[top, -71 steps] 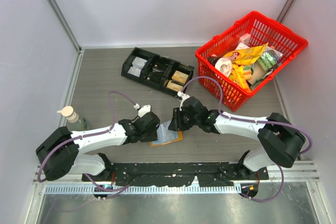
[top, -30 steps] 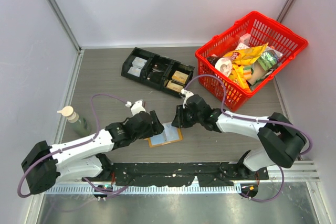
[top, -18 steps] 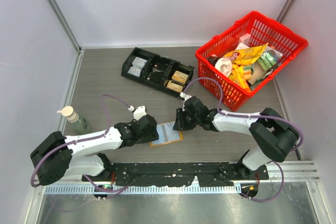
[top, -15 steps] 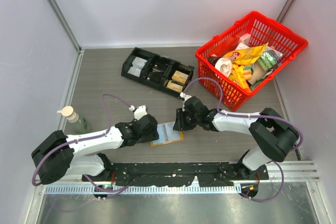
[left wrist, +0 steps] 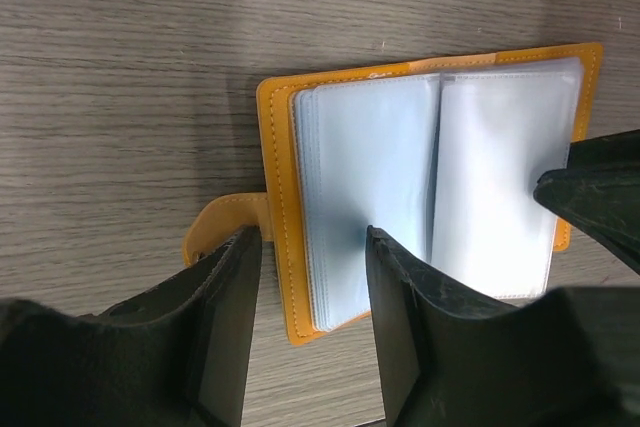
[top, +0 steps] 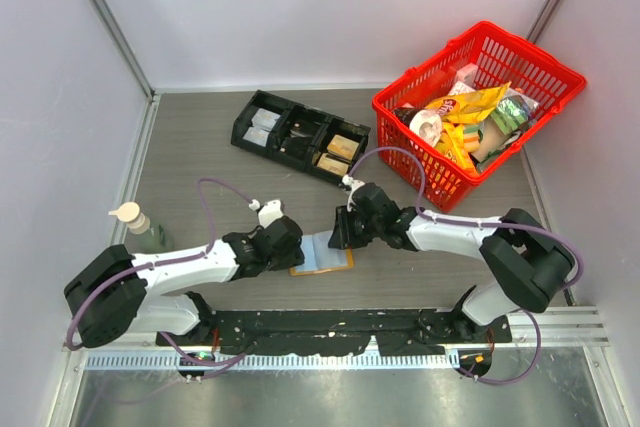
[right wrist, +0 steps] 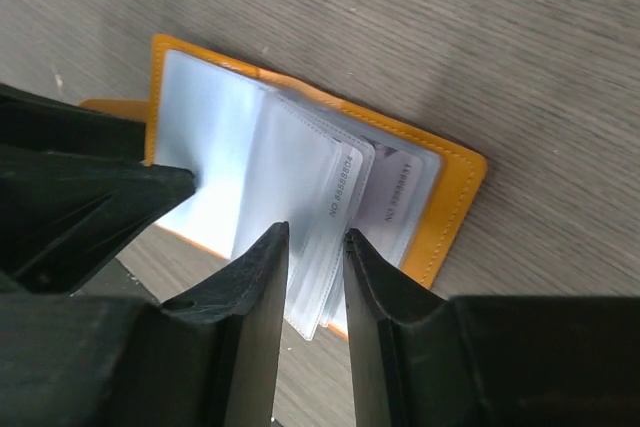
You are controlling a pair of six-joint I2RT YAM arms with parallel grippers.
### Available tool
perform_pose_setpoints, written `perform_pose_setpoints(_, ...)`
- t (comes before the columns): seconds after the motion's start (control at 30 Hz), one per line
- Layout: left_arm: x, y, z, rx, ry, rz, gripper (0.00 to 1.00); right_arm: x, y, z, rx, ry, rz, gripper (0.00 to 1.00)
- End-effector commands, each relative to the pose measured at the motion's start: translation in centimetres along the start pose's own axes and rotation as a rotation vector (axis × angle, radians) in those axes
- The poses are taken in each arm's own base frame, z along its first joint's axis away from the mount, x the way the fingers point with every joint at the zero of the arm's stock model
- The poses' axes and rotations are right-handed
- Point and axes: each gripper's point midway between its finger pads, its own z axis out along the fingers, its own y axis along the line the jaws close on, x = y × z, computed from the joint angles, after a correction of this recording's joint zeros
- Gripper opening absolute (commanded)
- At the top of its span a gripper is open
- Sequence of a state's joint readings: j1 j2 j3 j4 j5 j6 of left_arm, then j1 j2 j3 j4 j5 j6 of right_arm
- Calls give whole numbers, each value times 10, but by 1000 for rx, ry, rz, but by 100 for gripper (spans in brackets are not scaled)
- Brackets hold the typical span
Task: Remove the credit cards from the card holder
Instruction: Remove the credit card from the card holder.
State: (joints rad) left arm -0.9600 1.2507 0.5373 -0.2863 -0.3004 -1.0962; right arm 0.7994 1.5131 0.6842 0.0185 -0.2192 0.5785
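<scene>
The card holder (top: pixel 325 256) lies open and flat on the table, orange outside with pale blue-grey plastic sleeves (left wrist: pixel 370 177) inside. My left gripper (left wrist: pixel 312 242) is open and straddles the holder's left edge, beside its small tab (left wrist: pixel 215 232). From the right, my right gripper (right wrist: pixel 310 242) hovers over the fanned sleeves with a narrow gap between its fingers. Two credit cards (right wrist: pixel 345 182) with printed numbers show inside those sleeves. In the top view the left gripper (top: pixel 293 247) and right gripper (top: pixel 338 237) face each other across the holder.
A black compartment tray (top: pixel 298 135) sits at the back centre. A red basket (top: pixel 478 107) full of packets stands at the back right. A small pump bottle (top: pixel 140 225) stands by the left wall.
The left gripper has stayed at the holder's left edge and its jaws have widened. The right gripper has stayed at the holder's right side.
</scene>
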Motion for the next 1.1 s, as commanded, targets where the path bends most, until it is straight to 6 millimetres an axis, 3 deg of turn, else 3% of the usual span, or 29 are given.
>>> perform_pose_setpoints(0.0, 17, 1, 6, 12, 60, -18, 49, -26, 42, -18, -142, -72, -25, 33)
perform_pose_setpoints(0.43, 17, -2, 5, 38, 56, -44, 49, -23, 54, -19, -222, -89, 19, 31)
perform_pose_setpoints(0.7, 12, 1, -1, 43, 24, -73, 54, -18, 28, -11, -109, -91, 14, 1)
perform_pose_setpoints(0.73, 10, 3, -2, 39, 16, -79, 56, -17, 24, -10, -96, -88, 17, 1)
perform_pose_setpoints(0.93, -12, 9, -27, 39, -72, -111, 75, -12, 7, -7, -41, -88, 33, 1)
perform_pose_setpoints(1.07, -41, 3, -56, 94, -179, -153, 80, -11, 1, -5, -20, -96, 44, 1)
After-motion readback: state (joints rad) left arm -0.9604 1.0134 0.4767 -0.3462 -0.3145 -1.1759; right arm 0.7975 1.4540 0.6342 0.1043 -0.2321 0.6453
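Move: The right sleeve of the open card holder has its free edge between the right hand's part-open fingertips; its middle lies about 2 cm to the left and 1 cm below. The stack of left sleeves is some 8 cm to that hand's left, level with it fore and aft and 2 cm lower. From the left hand, the stack's middle is roughly 2 cm right, 1 cm ahead and 1 cm below, the right sleeve about 8 cm right and 1 cm ahead. Upward some 3.5 cm and 2 cm to its left, the right hand carries the right sleeve's free edge over towards the left stack, then shuts its fingers on it and eases back down and right about 2 cm. The left hand, at first resting a fingertip on the left sleeves, slides 1 cm right, then opens and lifts off about 3 cm, heading back left. ##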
